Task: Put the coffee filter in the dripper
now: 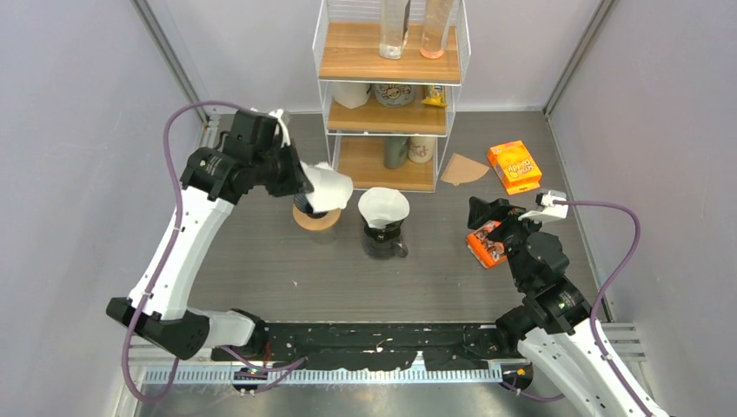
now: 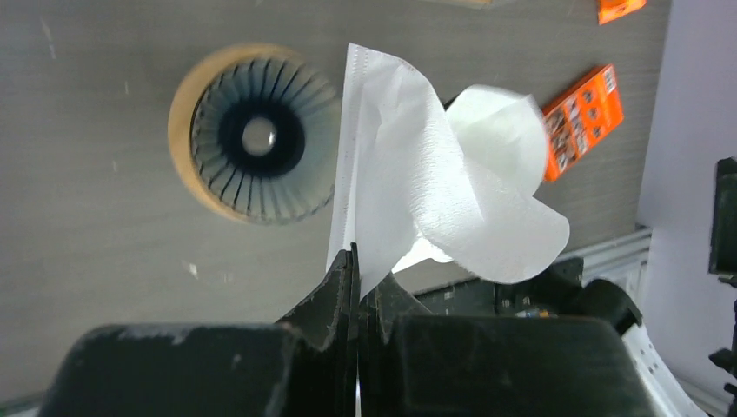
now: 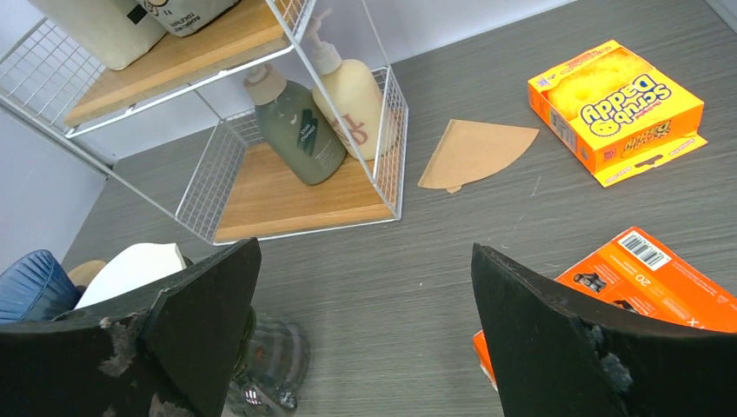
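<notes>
My left gripper [image 1: 304, 186] [image 2: 366, 268] is shut on the lower edge of a white paper coffee filter [image 1: 331, 188] [image 2: 434, 182], which fans open above the fingers. The filter hangs just right of and above the dripper [image 2: 256, 135], a dark ribbed cone on a tan wooden ring; in the top view the filter covers most of the dripper [image 1: 315, 219]. My right gripper [image 1: 488, 228] [image 3: 365, 248] stands wide open with nothing between its fingers, well above the table right of centre.
A glass carafe [image 1: 383, 236] with a white paper cone in its top stands just right of the dripper. A wire shelf unit [image 1: 388, 95] with bottles stands behind. A brown filter [image 1: 463, 169], a yellow-orange box [image 1: 514, 166] and an orange packet [image 1: 487, 245] lie at the right.
</notes>
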You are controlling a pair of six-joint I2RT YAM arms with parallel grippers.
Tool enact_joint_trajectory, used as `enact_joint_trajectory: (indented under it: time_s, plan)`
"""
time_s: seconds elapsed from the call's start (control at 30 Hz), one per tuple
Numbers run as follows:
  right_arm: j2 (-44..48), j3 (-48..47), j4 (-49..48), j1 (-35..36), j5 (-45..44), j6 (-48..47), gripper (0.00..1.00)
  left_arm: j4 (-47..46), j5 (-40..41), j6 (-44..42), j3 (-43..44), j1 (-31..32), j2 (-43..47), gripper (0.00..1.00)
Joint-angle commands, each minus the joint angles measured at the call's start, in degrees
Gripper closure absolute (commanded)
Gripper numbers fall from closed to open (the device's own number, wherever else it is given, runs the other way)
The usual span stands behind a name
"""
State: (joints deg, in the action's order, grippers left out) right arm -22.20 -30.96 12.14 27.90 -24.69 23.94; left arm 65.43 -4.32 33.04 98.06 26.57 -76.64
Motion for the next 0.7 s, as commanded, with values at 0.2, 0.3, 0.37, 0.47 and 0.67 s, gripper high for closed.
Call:
enact_joint_trajectory:
  time_s: [0.2, 0.3, 0.37, 0.47, 0.67]
  plan:
    - [-0.70, -0.76, -0.46, -0.17, -3.23, 0.34, 0.03, 11.07, -18.65, 3.68, -7.30, -10.05, -1.65, 1.00]
    - [-0.70, -0.77, -0.43, -0.16, -3.55, 0.33, 0.03, 11.29, -19.24, 3.53, -7.00, -11.01, -3.08, 1.00]
    - [-1.00, -0.80, -0.41, -0.17, -3.74, 0.25, 0.03, 11.90, -18.54, 3.64, -6.60, -12.39, -3.71, 1.00]
    - [-1.29, -0.81, -0.37, -0.11, -3.95, 0.17, 0.03, 12.79, -17.28, 4.10, -5.84, -14.56, -4.16, 1.00]
    - [-1.70, -0.89, -0.36, -0.13, -4.37, 0.03, 0.03, 11.84, -18.53, 4.68, -6.06, -16.69, -5.46, 0.98]
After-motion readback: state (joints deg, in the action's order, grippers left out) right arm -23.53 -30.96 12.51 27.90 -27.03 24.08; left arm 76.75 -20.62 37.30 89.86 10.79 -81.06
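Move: Below the left hand, which holds the white filter pinched, stands the blue dripper, about 16 cm down, 4 cm ahead and level sideways, its wooden collar under it some 22 cm down. The olive dripper, already holding a filter, is about 17 cm to the left hand's right and 1 cm back, also 16 cm down; its glass server sits 10 cm lower and 3 cm nearer the base. From the right hand the blue dripper lies roughly 44 cm left, 6 cm ahead, 10 cm below. Bringing the pinched filter down towards the blue dripper, the left hand sinks about 7 cm, quickly at first and drawing back some 3 cm, then slowing and easing left, about 4 cm in all, with a slight return forward. The wrist tips the fingers nearly 30 degrees farther down while they stay shut on the paper. ##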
